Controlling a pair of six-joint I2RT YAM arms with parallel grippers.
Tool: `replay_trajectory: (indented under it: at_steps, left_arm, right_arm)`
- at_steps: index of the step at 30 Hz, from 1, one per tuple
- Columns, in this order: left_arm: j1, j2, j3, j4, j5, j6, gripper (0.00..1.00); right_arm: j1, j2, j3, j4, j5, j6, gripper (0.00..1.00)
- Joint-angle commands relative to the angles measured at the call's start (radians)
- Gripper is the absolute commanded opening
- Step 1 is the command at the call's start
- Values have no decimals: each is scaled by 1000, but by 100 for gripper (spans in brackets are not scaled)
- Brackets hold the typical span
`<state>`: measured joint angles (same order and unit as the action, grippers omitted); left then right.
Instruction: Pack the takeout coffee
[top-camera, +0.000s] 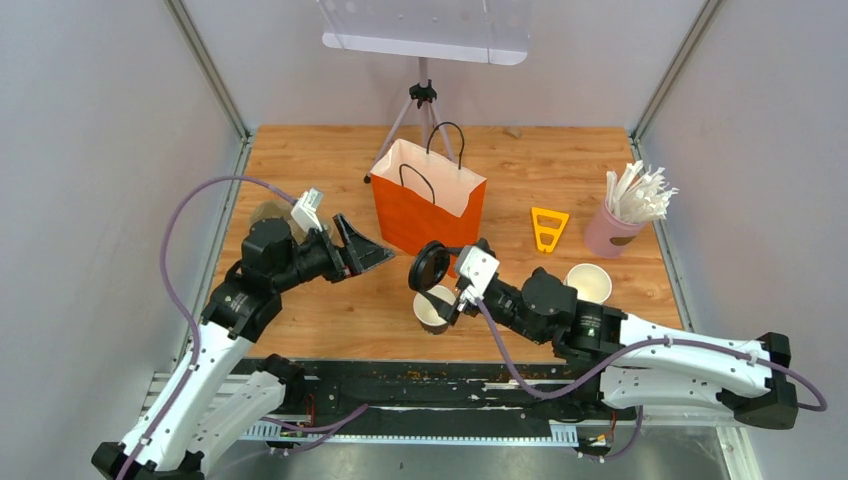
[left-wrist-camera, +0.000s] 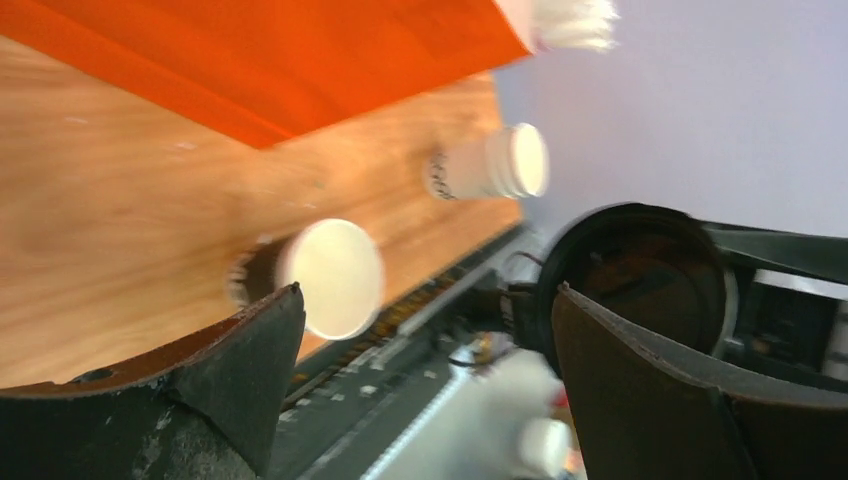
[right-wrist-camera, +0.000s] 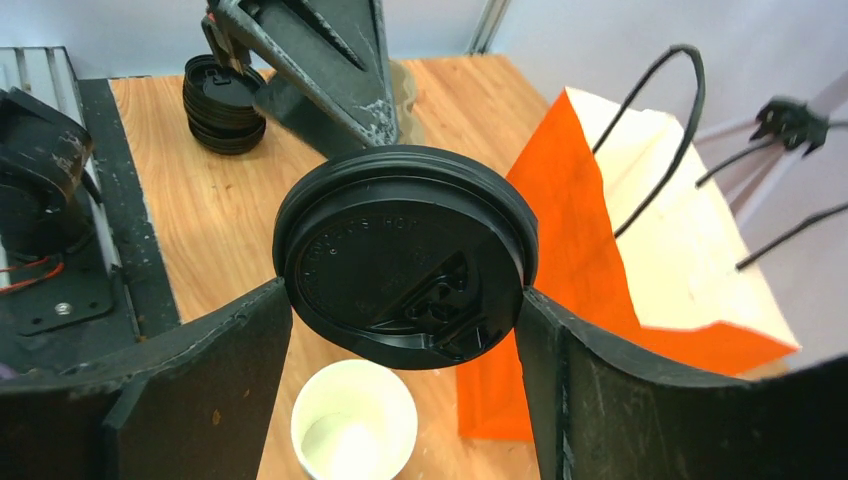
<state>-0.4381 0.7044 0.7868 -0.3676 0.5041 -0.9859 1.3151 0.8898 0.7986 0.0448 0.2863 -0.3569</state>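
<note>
Two white paper cups of the takeout coffee stand open-topped on the wooden table: one (top-camera: 434, 309) (right-wrist-camera: 353, 420) just below my right gripper, the other (top-camera: 588, 282) further right. My right gripper (top-camera: 438, 268) (right-wrist-camera: 403, 290) is shut on a round black lid (top-camera: 430, 265) (right-wrist-camera: 405, 255), held tilted above the nearer cup (left-wrist-camera: 335, 275). The left gripper (top-camera: 368, 246) (left-wrist-camera: 425, 300) stands open and empty, left of the lid (left-wrist-camera: 635, 270). Behind both stands the orange paper bag (top-camera: 428, 205) (right-wrist-camera: 590, 230), upright with its mouth open.
A stack of black lids (right-wrist-camera: 220, 105) lies behind my left arm. A pink cup of white straws (top-camera: 625, 215) stands at the right, with a yellow triangular piece (top-camera: 548, 228) beside it. A tripod (top-camera: 424, 100) stands behind the bag.
</note>
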Motion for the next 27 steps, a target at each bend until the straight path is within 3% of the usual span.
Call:
replay_trajectory:
  at_steps: [1,9,15,21,27]
  left_arm:
    - [-4,14,119,-377,-323,348,100]
    - [-4,-83,116,-480,-658,398,100]
    - [-4,-164,67,-492,-687,374,99]
    - [-4,-197,29,-503,-698,334,98]
    - [-4,-259,4,-497,-741,305,97]
  right_arm:
    - [6,2,134,-339,91,253,75]
    - [3,251,439,-869,114,436,77]
    - [-30,495,650,-1123,21,450,80]
    - [-98,653,750,-1213,-84,421,81]
    - [-177,713,782,-1216,-156,391,81]
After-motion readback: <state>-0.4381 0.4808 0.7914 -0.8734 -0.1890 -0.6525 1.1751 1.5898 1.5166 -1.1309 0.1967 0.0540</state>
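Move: The paper cup to be covered stands upright under the right hand, which already holds the black lid: about 3 cm ahead of that hand, 1 cm to its left, its middle some 23 cm below. The orange bag's middle is roughly 26 cm ahead and 2 cm left of the hand, 16 cm below; the cup stack is some 32 cm to its right, 5 cm ahead, 22 cm below. From the empty left hand the paper cup lies about 11 cm right, 3 cm back and 21 cm down. Down by about 13 cm comes the right hand towards the open cup, after a slight shift right; its wrist swings over some 65 degrees, from pointing left and forward to pointing mostly down, the fingers still pinching the lid by its rim. The left hand, fingers wide open, backs off leftward and lower, turning to point forward and down. ##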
